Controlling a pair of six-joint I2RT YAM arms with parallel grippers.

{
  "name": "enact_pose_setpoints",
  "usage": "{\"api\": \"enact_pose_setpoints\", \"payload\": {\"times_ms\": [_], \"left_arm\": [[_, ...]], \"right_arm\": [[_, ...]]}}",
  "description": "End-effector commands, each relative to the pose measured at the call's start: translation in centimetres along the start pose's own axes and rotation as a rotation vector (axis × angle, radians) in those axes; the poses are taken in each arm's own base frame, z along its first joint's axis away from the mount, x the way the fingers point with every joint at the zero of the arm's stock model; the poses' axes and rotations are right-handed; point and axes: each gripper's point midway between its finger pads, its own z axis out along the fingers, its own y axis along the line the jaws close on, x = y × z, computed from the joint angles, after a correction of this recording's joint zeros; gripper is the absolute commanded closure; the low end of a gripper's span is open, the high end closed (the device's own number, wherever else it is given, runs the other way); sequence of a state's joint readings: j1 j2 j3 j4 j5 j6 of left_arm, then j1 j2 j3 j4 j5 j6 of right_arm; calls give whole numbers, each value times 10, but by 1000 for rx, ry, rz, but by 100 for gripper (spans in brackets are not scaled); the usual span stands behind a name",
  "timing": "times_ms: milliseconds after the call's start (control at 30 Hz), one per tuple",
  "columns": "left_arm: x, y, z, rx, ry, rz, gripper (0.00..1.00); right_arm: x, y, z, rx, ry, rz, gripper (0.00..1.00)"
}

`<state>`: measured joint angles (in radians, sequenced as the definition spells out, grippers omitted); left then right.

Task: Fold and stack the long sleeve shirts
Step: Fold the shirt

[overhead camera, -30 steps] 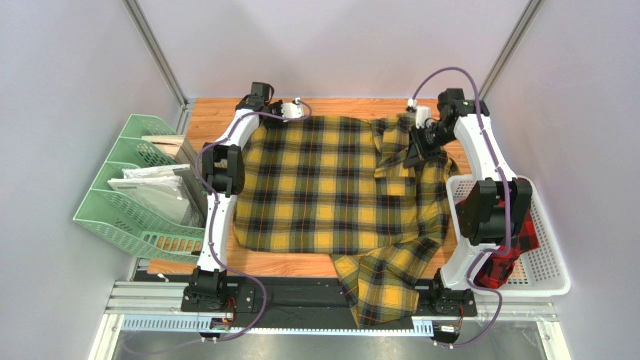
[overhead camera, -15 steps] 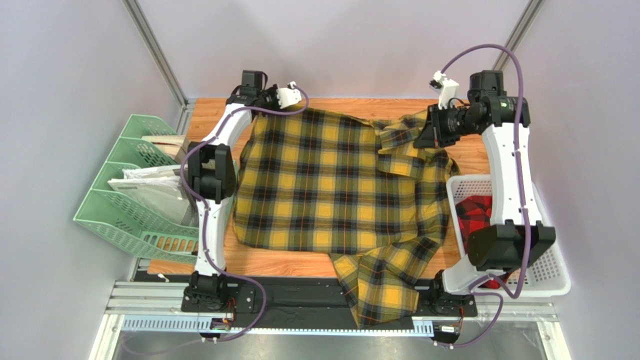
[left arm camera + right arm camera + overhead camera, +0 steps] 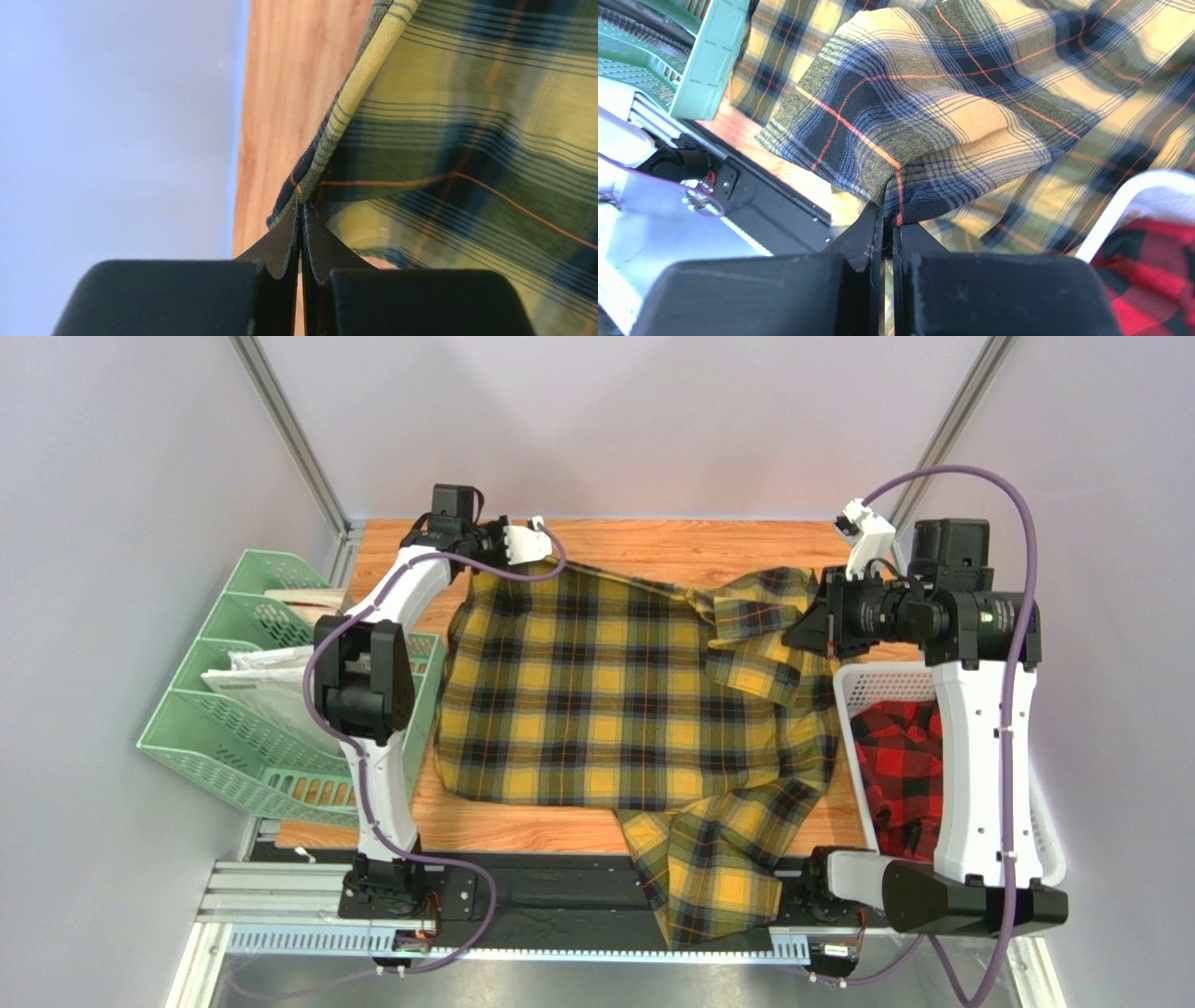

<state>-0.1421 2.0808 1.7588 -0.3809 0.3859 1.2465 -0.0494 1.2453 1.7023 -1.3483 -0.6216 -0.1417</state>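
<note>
The yellow-and-black checked shirt [image 3: 603, 686] lies spread on the wooden table [image 3: 673, 546], and one sleeve [image 3: 709, 875] hangs over the near edge. My left gripper [image 3: 547, 557] is shut on the shirt's far left hem corner [image 3: 319, 164], its tips [image 3: 302, 204] pinching the seam. My right gripper [image 3: 800, 633] is shut on a raised fold of the same shirt [image 3: 927, 112] at the far right, with cloth bunched at its tips [image 3: 889, 218]. The red-and-black checked shirt [image 3: 898, 763] lies crumpled in the white basket [image 3: 1041, 857].
Green stacked trays [image 3: 239, 707] holding papers stand at the table's left edge and also show in the right wrist view [image 3: 710, 56]. The basket rim [image 3: 1134, 192] sits right beside the right gripper. A black rail [image 3: 561, 889] carries the arm bases along the near edge.
Both grippers rose and drew apart along the far edge, still holding the yellow shirt. The right arm swung right and up, and the red shirt in the basket came more fully into view.
</note>
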Motion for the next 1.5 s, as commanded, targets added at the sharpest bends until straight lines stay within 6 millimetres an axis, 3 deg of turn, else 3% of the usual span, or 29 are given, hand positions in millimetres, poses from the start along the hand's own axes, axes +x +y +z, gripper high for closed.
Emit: {"api": "enact_pose_setpoints", "payload": {"times_ms": [0, 267, 467, 733, 967, 1167, 1333, 1467], "left_arm": [[-12, -8, -34, 40, -14, 29, 100], [-19, -60, -74, 191, 6, -6, 100], [-11, -108, -93, 339, 65, -78, 100], [-8, -174, -94, 501, 117, -117, 100], [16, -220, -83, 620, 204, -145, 100], [14, -228, -89, 652, 197, -162, 98], [-5, -208, -97, 625, 150, -229, 74], [-34, -185, -106, 581, 50, -294, 65]], "right_arm": [[13, 15, -15, -3, -28, 49, 100], [42, 27, -26, -2, -16, 91, 100], [48, 33, -35, 13, -27, 94, 100], [66, 30, -40, 49, 17, 94, 100], [71, 19, -34, 71, 50, 79, 100], [71, 24, -25, 6, 77, 79, 100], [73, 37, -17, -101, 92, 69, 100], [80, 35, -1, -121, 124, 101, 100]]}}
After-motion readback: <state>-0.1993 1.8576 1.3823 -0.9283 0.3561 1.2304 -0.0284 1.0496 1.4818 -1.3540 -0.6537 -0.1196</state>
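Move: Some 21 cm back from the left hand, which already pinches the shirt's far edge, and about 12 cm lower lies the laying spot on the shirt's left side, 2 cm to the left. The shirt's middle is about 24 cm back and 16 cm right, the green bin some 25 cm back and 33 cm left. From the right hand, holding a raised flap of the shirt, the shirt's middle is about 9 cm ahead, 27 cm left and 30 cm below; the white basket is 9 cm back, 23 cm right. Drawing the pinched far edge about 22 cm back over the shirt towards the robot, the left hand first travels nearly level, then sinks some 10 cm while tipping about 40 degrees to point down, and at the low end opens its fingers partway and lets go. The right hand eases back 5 cm, pauses, then sinks a little, its fingers keeping their pinch on the raised flap. ##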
